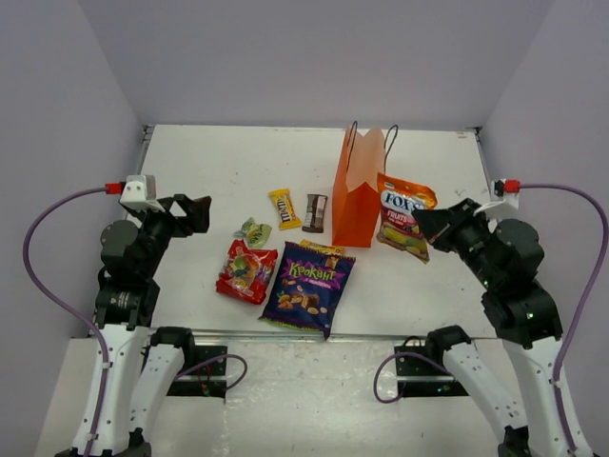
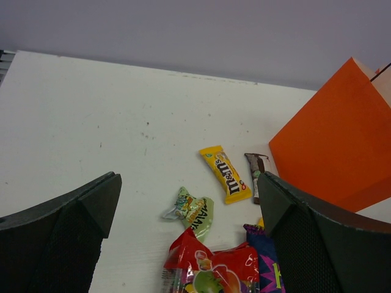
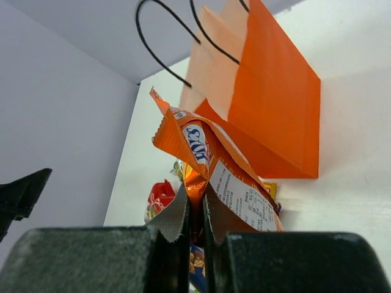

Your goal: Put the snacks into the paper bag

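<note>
The orange paper bag [image 1: 360, 195] [image 3: 269, 116] stands upright mid-table, its black cord handles up; it also shows in the upper middle of the right wrist view. My right gripper [image 1: 425, 225] is shut on the edge of the orange bag of sweets [image 1: 403, 215], held lifted just right of the paper bag; the orange bag [image 3: 211, 165] is pinched between the pads. On the table lie the purple nut bag [image 1: 308, 288], red bag [image 1: 246, 270], green-yellow wrapper [image 1: 253, 231], yellow pack [image 1: 284, 208] and brown bar [image 1: 314, 212]. My left gripper [image 1: 195, 213] hovers open, empty, left of them.
White walls close in on the left, back and right of the table [image 1: 219, 162]. The table's near edge has a metal rail [image 1: 285, 335] by the arm bases.
</note>
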Robot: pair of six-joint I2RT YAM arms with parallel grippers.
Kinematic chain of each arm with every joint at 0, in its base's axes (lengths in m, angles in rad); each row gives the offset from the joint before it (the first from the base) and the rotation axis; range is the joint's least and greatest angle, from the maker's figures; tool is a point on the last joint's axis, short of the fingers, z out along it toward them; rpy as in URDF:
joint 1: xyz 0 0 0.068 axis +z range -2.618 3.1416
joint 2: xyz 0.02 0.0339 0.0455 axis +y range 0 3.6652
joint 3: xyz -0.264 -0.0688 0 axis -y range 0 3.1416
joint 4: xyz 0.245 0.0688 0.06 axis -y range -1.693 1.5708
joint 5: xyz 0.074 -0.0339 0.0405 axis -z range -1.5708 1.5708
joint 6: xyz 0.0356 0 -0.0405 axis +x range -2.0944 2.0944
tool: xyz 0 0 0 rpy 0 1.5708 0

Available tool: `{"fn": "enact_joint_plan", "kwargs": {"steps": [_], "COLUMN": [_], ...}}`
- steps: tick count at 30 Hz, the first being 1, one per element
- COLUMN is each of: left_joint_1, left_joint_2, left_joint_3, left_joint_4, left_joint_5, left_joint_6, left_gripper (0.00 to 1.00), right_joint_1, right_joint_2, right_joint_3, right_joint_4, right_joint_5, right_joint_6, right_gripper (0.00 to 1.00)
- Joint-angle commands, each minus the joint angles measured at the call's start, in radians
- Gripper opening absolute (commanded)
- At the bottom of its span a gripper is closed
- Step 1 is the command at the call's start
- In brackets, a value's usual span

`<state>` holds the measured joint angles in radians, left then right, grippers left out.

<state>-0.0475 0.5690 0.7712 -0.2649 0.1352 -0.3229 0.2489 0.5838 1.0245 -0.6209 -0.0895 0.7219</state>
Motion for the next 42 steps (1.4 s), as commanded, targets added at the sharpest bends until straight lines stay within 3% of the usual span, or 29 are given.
{"fn": "enact_joint_plan", "kwargs": {"steps": [1, 22, 30, 42], "left_joint_1": [-0.005, -0.005, -0.005, -0.005], "left_joint_2": [-0.011, -0.015, -0.015, -0.012], "left_joint_3": [0.008, 0.008, 0.01, 0.01], "left_joint_4": [0.009, 0.009, 0.01, 0.01], "left_joint_5": [0.02, 0.03, 0.043, 0.04], "left_joint_6": [0.005, 0.01, 0.015, 0.015], "left_gripper": [1.0, 1.0, 1.0, 1.0], "right_joint_1": [0.01, 0.024, 0.027, 0.082], "right_joint_2": [0.046, 0.597, 0.691, 0.812], "right_joint_3": [0.126, 0.658, 0.622, 0.628], "right_joint_4": [0.096, 0.188, 0.311, 0.34], "right_joint_5": [-0.036, 0.065, 0.132, 0.232], "right_joint_6": [-0.044, -0.125, -0.032, 0.03], "right_gripper": [0.0, 0.0, 0.0, 0.0]}}
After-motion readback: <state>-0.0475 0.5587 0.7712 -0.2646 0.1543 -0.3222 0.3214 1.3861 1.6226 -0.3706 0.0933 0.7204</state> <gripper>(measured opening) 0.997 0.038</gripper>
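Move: The paper bag that the held orange Fox's packet is bound for has its middle about 17 cm ahead of the right hand, 8 cm to its left and 20 cm below. The brown bar lies around 9 cm left of the bag, about level with it; the Krokant pack lies roughly 18 cm left of the hand and 2 cm back, some 31 cm below. From the left hand, the paper bag is around 12 cm ahead and 28 cm right. Right hand carries the pinched packet about 20 cm forward, rising, then dips some 4 cm towards the bag's mouth. ##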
